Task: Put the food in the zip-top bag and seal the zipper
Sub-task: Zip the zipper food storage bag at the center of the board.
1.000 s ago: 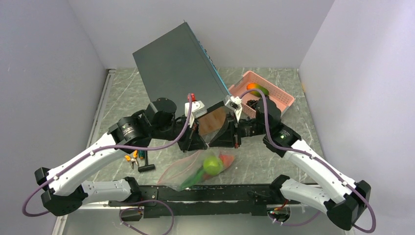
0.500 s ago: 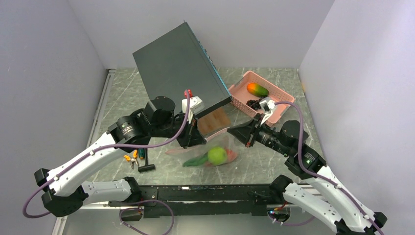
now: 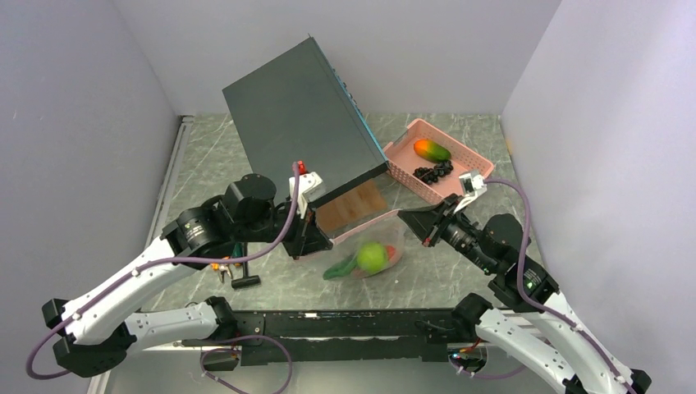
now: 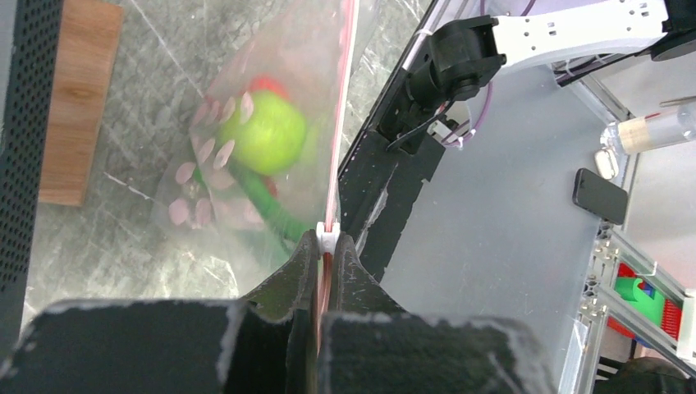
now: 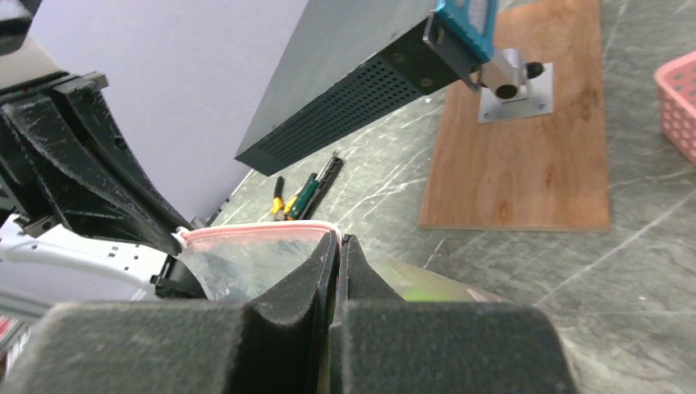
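The zip-top bag (image 3: 367, 246) hangs stretched between both grippers above the table. Inside it lie a lime-green fruit (image 3: 371, 257), a green pod (image 3: 337, 268) and a red piece (image 3: 391, 251). My left gripper (image 3: 322, 243) is shut on the zipper (image 3: 369, 224) at its left end, right behind the white slider (image 4: 327, 235). My right gripper (image 3: 413, 218) is shut on the strip's right corner (image 5: 332, 233). The left wrist view shows the fruit (image 4: 267, 131) through the dotted plastic (image 4: 205, 189). An orange-green mango (image 3: 432, 149) and black grapes (image 3: 432, 172) lie in the pink basket (image 3: 476, 168).
A large dark box (image 3: 299, 111) tilts over the back of the table, with a wooden board (image 3: 351, 209) under its raised edge. Small hand tools (image 3: 227, 262) lie at the left, near the left arm. Walls close in on both sides.
The right arm has swung away to the right, drawing the bag's mouth out taut. The left gripper has shifted slightly left and down. The bag and its contents have moved right.
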Controlling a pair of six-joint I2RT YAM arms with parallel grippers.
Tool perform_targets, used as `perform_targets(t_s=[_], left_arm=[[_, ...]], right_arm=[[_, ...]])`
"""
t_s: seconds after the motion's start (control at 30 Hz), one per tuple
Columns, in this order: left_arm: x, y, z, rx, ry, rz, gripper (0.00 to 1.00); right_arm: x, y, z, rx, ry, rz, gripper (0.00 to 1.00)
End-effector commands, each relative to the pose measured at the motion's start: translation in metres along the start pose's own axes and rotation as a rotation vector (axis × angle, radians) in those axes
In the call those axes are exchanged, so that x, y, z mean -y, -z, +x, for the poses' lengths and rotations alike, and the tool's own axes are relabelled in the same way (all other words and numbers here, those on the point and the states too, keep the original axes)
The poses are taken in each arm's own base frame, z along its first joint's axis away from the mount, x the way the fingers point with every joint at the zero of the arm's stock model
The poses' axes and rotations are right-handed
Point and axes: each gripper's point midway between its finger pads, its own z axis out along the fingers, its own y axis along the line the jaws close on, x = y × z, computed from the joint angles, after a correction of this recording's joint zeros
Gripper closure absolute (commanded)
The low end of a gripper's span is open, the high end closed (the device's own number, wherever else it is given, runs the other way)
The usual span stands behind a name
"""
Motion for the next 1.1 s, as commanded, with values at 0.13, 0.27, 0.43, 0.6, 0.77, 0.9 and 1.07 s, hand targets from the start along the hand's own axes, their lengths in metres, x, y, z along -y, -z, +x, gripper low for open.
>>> perform_targets(t_s=[0.13, 0.27, 0.43, 0.6, 0.77, 0.9, 1.07], left_arm=[[-0.014, 0.020, 0.025, -0.044, -0.033, -0.074, 1.00], [-0.017, 0.022, 0.026, -0.034, -0.033, -0.085, 1.00], [-0.019, 0.019, 0.025, -0.022, -0.028, -0.094, 1.00], [-0.021, 0.017, 0.025, -0.017, -0.027, -0.097, 1.00], [-0.019, 0.016, 0.024, -0.015, -0.026, -0.089, 1.00], [-0.023, 0.011, 0.017, -0.018, 0.000, -0.121, 0.99], [-0.014, 0.002, 0.005, -0.041, 0.043, -0.091, 0.55]], right_arm=[[0.032, 0.025, -0.042, 0.195, 0.003, 0.212, 1.00], [0.035, 0.035, -0.049, 0.220, 0.018, 0.238, 1.00], [0.036, 0.044, -0.053, 0.235, 0.026, 0.259, 1.00], [0.038, 0.055, -0.060, 0.259, 0.029, 0.282, 1.00], [0.037, 0.058, -0.062, 0.262, 0.028, 0.283, 1.00], [0.039, 0.057, -0.059, 0.253, 0.038, 0.290, 1.00], [0.058, 0.050, -0.062, 0.217, 0.066, 0.414, 1.00]])
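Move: The left fingers already hold the white slider, and the right fingers already grip the zip strip's far end; from the right hand the slider lies about 13 cm to the left, 6 cm back and level with it. The green apple in the hanging bag is some 5 cm left, 7 cm back and 10 cm below the right hand. On the table nearly 30 cm below, the wooden board lies about 12 cm ahead and 10 cm left, the pink basket some 21 cm ahead and 12 cm right. Keeping its pinch on the strip's end, the right hand draws it steadily rightward by about 7 cm, away from the left hand, staying nearly level and swinging some 15 degrees clockwise. The left hand, gripping the slider against that pull, shifts about 2 cm left and sinks about as much, then eases back a centimetre rightward as its fingers open and let go of the slider. ##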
